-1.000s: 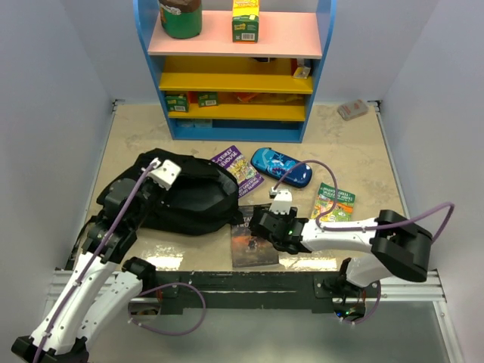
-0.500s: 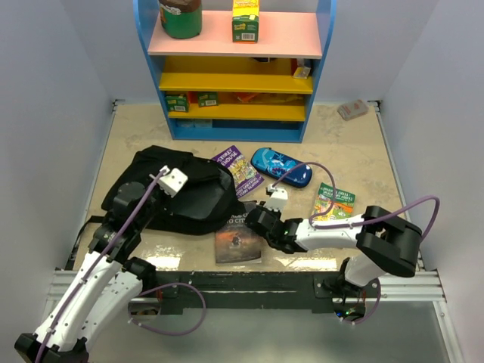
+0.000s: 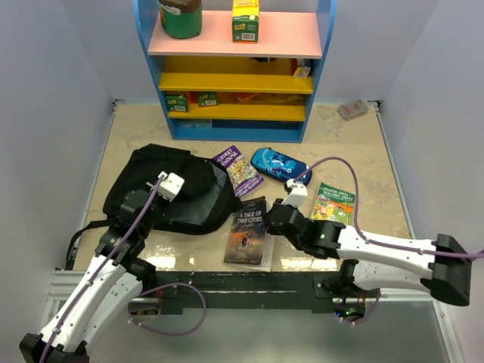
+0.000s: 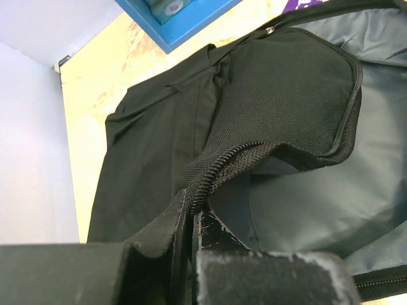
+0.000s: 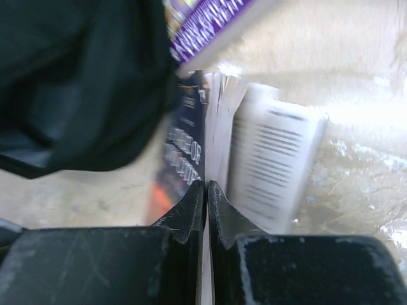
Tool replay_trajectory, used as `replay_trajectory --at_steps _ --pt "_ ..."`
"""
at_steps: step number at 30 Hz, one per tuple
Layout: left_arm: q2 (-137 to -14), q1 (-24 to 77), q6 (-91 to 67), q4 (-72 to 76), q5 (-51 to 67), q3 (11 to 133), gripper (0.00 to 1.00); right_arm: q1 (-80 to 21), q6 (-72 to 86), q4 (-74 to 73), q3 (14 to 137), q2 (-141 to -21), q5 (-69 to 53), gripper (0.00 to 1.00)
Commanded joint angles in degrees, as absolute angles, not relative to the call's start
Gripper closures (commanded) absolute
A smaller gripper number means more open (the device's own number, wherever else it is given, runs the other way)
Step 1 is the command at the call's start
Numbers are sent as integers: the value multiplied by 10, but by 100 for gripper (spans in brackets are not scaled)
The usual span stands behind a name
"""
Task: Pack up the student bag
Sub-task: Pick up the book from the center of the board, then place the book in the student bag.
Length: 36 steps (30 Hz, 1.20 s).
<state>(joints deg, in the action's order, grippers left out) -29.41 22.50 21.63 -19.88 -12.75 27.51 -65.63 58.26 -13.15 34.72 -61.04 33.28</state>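
The student bag (image 3: 162, 193), a soft black backpack, lies at the left of the table with its mouth toward the books. My left gripper (image 4: 191, 215) is shut on the bag's zippered rim (image 4: 222, 166), holding the flap up off the grey lining (image 4: 318, 203). A dark book (image 3: 249, 231) lies right of the bag, partly open with its pages fanned. My right gripper (image 3: 275, 218) is at the book's far right corner. In the right wrist view this gripper (image 5: 206, 190) is shut on the dark book's cover (image 5: 184, 152), with white pages (image 5: 273, 171) to the right.
A purple book (image 3: 239, 169), a blue patterned pencil case (image 3: 280, 166) and a green book (image 3: 335, 203) lie behind and right of the dark book. A blue shelf unit (image 3: 234, 76) stands at the back. A small pinkish object (image 3: 352, 110) sits at the back right.
My right gripper closed from wide open onto the dark book and rose; the book turned and its pages opened. The left gripper and bag shifted slightly.
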Motion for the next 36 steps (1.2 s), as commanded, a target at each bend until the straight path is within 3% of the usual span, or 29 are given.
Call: replay_trajectory --at_steps 1,8,22,27,36 --pt "-287 222 198 -186 -147 269 100 -657 518 -182 444 -574 358 100" --pt "-276 222 198 -197 -144 275 100 -657 448 -171 600 -614 330 100" --pt "-259 222 197 -202 -144 274 100 -674 346 -140 879 -825 304 100" --pt "-248 222 200 -211 -142 273 100 -674 343 -109 889 -876 289 100" --pt "-236 222 202 -222 -141 273 100 -671 359 -47 774 -898 276 100"
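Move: The bag's open mouth, where my pinched book is headed, lies about 21 cm to the left of my right hand, 5 cm ahead and some 6 cm below. The purple Treehouse book lies about 16 cm ahead of that hand and 8 cm to its left, the blue pencil case 18 cm ahead and 4 cm to its right, both about 10 cm lower. From my left hand, pinching the bag's flap, the mouth is roughly 12 cm right, 1 cm ahead and 10 cm below. Keeping A Tale of Two Cities pinched by its edge, I swing my right hand steeply up first, then increasingly left and a little forward towards the bag's mouth, peaking about 19 cm up before sinking some 3 cm. On the way I turn it counter-clockwise and tip the fingers up, about 15 degrees each; my left hand stays on the bag's flap. ##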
